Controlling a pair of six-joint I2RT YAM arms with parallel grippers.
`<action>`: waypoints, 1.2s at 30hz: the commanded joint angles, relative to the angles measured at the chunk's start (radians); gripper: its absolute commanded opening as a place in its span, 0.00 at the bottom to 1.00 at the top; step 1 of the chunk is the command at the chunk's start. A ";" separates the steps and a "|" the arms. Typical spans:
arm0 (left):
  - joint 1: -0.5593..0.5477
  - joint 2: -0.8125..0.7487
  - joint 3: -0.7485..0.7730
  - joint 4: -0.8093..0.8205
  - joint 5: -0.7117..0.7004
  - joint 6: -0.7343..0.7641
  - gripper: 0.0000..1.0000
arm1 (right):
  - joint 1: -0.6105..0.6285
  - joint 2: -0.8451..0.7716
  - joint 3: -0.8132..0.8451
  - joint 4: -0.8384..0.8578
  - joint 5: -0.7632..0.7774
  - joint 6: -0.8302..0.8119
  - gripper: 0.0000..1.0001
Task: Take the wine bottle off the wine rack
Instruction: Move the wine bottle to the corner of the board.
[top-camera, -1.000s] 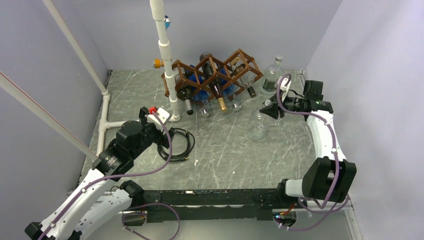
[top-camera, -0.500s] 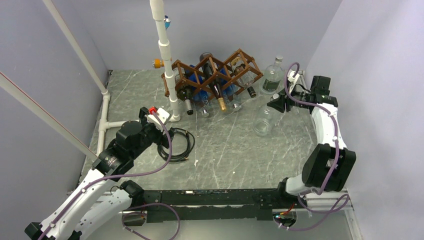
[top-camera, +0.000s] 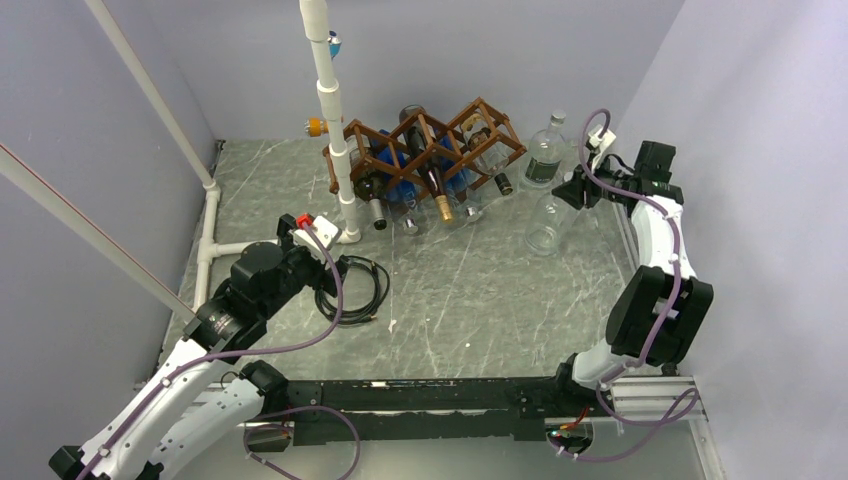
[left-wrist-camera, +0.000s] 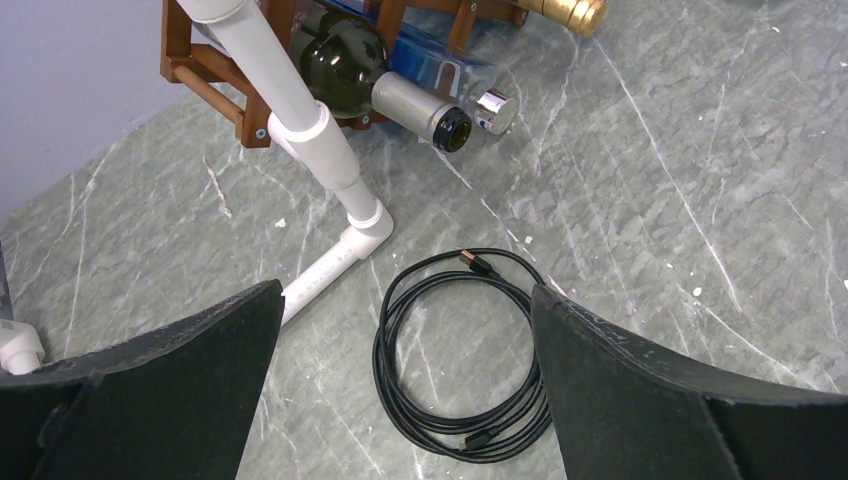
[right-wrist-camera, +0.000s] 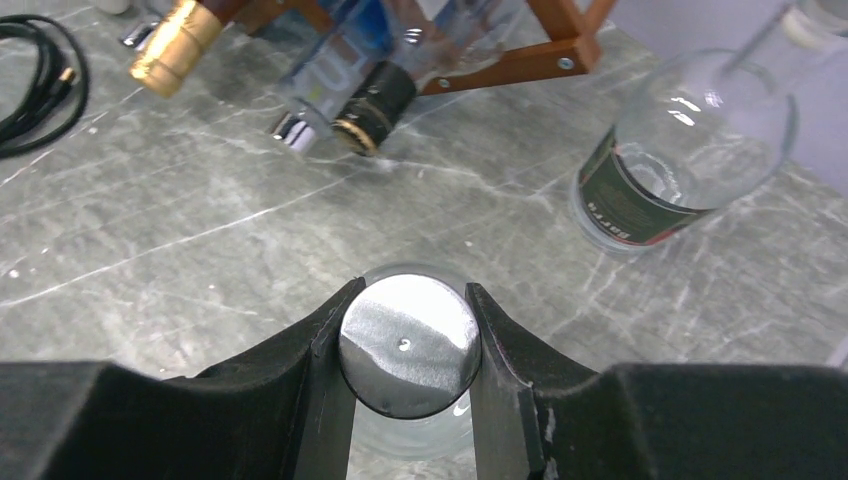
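The dark brown lattice wine rack (top-camera: 430, 150) stands at the back of the table with several bottles lying in its cells; its right end (right-wrist-camera: 540, 55) shows in the right wrist view. To its right, clear of the rack, my right gripper (top-camera: 577, 190) is shut on the silver-capped neck of a clear wine bottle (top-camera: 547, 225). The right wrist view looks down on that cap (right-wrist-camera: 407, 345), pinched between the fingers of the right gripper (right-wrist-camera: 410, 300). Whether the bottle's base touches the table I cannot tell. My left gripper (left-wrist-camera: 405, 290) hangs open over a cable, empty.
A second clear bottle with a dark label (top-camera: 545, 155) (right-wrist-camera: 680, 160) stands by the back right corner. A white PVC pipe frame (top-camera: 335, 130) (left-wrist-camera: 300, 110) rises at the rack's left end. A coiled black cable (left-wrist-camera: 460, 350) lies below the left gripper. The right wall is close.
The right arm has carried the clear bottle to the right and back, away from the rack's front and toward the right wall. The left arm has not moved.
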 joint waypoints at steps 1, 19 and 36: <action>0.007 -0.011 -0.006 0.039 0.005 0.005 1.00 | -0.014 0.019 0.133 0.196 -0.023 0.075 0.00; 0.008 -0.002 -0.008 0.041 0.006 0.007 1.00 | -0.024 0.156 0.216 0.426 0.181 0.246 0.00; 0.011 0.000 -0.010 0.042 0.007 0.007 1.00 | -0.025 0.264 0.281 0.572 0.322 0.369 0.00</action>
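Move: The right hand already holds the clear wine bottle by its silver cap. The far right corner of the board lies about 33 cm ahead of it, 19 cm to its right and some 27 cm below. The labelled bottle stands roughly 21 cm ahead and 3 cm right; the black-capped bottle in the rack is about 21 cm ahead and 12 cm left. From the left hand the corner is some 49 cm ahead and 65 cm right. Forward and to its right in one steady sweep, the right arm carries the clear wine bottle about 14 cm towards the far right corner of the board, closing on the labelled bottle's near right side. The wrist swings some 25 degrees clockwise on the way, height barely changes, and the fingers keep their pinch on the silver cap. ##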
